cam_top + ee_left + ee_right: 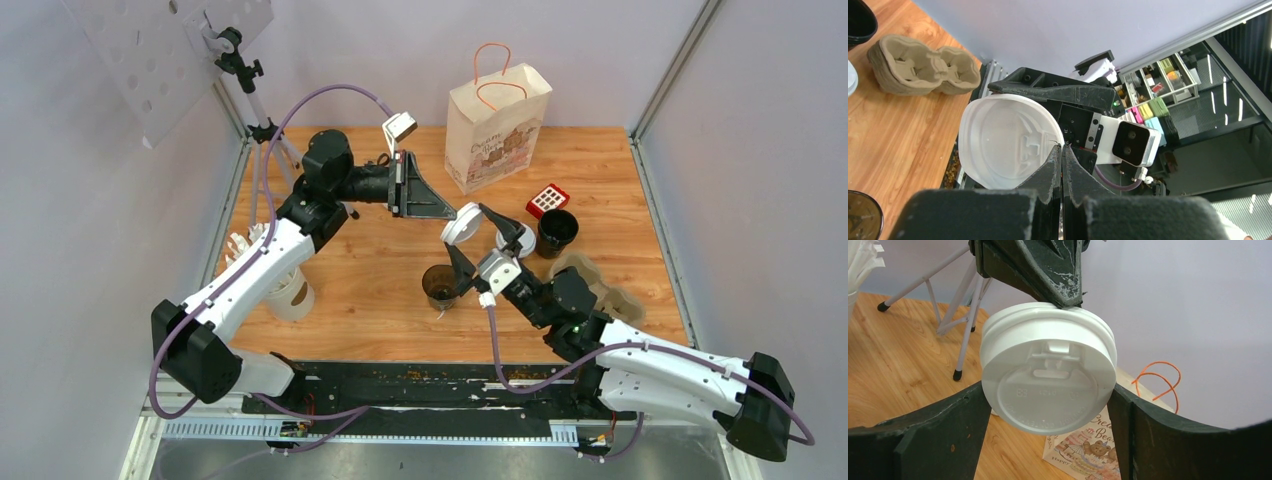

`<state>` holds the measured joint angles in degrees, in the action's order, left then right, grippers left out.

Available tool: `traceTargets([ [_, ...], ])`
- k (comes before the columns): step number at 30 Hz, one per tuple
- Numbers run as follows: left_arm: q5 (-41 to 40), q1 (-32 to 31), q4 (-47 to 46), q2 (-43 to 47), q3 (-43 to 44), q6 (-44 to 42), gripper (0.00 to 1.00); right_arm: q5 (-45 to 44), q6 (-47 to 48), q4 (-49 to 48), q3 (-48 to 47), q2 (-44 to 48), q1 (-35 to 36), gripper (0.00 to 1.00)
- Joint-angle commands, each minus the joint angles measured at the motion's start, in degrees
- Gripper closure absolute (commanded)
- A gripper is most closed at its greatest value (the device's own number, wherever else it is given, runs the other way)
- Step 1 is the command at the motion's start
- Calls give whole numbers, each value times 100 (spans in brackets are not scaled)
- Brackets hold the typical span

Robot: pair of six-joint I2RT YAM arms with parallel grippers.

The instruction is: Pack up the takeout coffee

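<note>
A white sip lid (462, 222) hangs in the air over the table's middle. My left gripper (447, 212) is shut on its rim, as the left wrist view (1062, 147) shows, with the lid (1005, 140) at the fingertips. My right gripper (478, 240) is closed on the lid's sides, and in the right wrist view (1048, 392) the lid (1048, 372) sits between its two fingers. One lidless dark brown coffee cup (440, 285) stands just below, also seen in the left wrist view (860, 220). A second lidless dark cup (556, 232) stands to the right.
A printed paper bag (495, 125) with orange handles stands at the back. A pulp cup carrier (605, 285) lies at the right, a red box (547, 200) behind the second cup, and another white lid (522, 240) beside it. A white holder (285, 290) stands at the left.
</note>
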<state>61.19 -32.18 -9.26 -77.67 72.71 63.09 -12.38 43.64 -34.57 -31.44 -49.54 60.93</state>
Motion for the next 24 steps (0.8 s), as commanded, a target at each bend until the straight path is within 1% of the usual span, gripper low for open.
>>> traceTargets([
  [1,10,-16,287,148,293,-328,100,93,97,183,-245,119,-17,19],
  [2,-23,-12,432,135,345,-448,95,95,70,327,-259,125,-16,19],
  [3,-74,-8,651,122,420,-590,88,91,31,499,-289,114,-16,19],
  [4,-156,5,939,103,520,-806,80,50,-8,682,-317,102,-7,19],
  [5,-279,43,1287,93,628,-1165,69,32,-83,886,-364,95,-15,19],
  [6,-431,96,1651,74,764,-1448,62,26,-179,1116,-416,91,-11,19],
  [8,-852,236,2313,60,1020,-1974,54,40,-453,1629,-530,110,-11,19],
  [11,-1608,528,2971,103,1276,-2614,43,124,-953,2404,-769,121,-11,20],
  [14,-2632,805,3681,174,1483,-3389,32,250,-1591,3598,-1267,-9,-15,20],
  [17,-3815,923,4422,280,1664,-4113,18,-65,-2326,4830,-1888,-370,-11,21],
  [19,-4359,967,4591,486,1618,-4344,8,-294,-2739,5639,-2338,-666,-11,20],
  [21,-4896,968,4512,843,1410,-4461,1,-571,-3233,6361,-2772,-1054,-11,20],
  [24,-5703,968,4280,1426,1099,-4536,0,-802,-3765,7175,-3363,-1576,-11,19],
])
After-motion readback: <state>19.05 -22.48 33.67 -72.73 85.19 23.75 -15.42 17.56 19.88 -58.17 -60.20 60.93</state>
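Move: The open brown cup stands about 27 cm below the right hand, roughly 3 cm to its left and 1 cm back. That hand already grips the white lid; the lidded coffee cup is some 7 cm ahead and 11 cm right, 28 cm down. The left hand's shut tips are at the lid's upper rim, the lid's middle about 4 cm below them, 2 cm ahead and 2 cm right; the spare lids lie some 24 cm ahead of the left hand, 11 cm left, 39 cm down. Left releases lid, withdrawing some 17 cm forward-left; right keeps it, tipping down, sinking 7 cm towards the cup. ##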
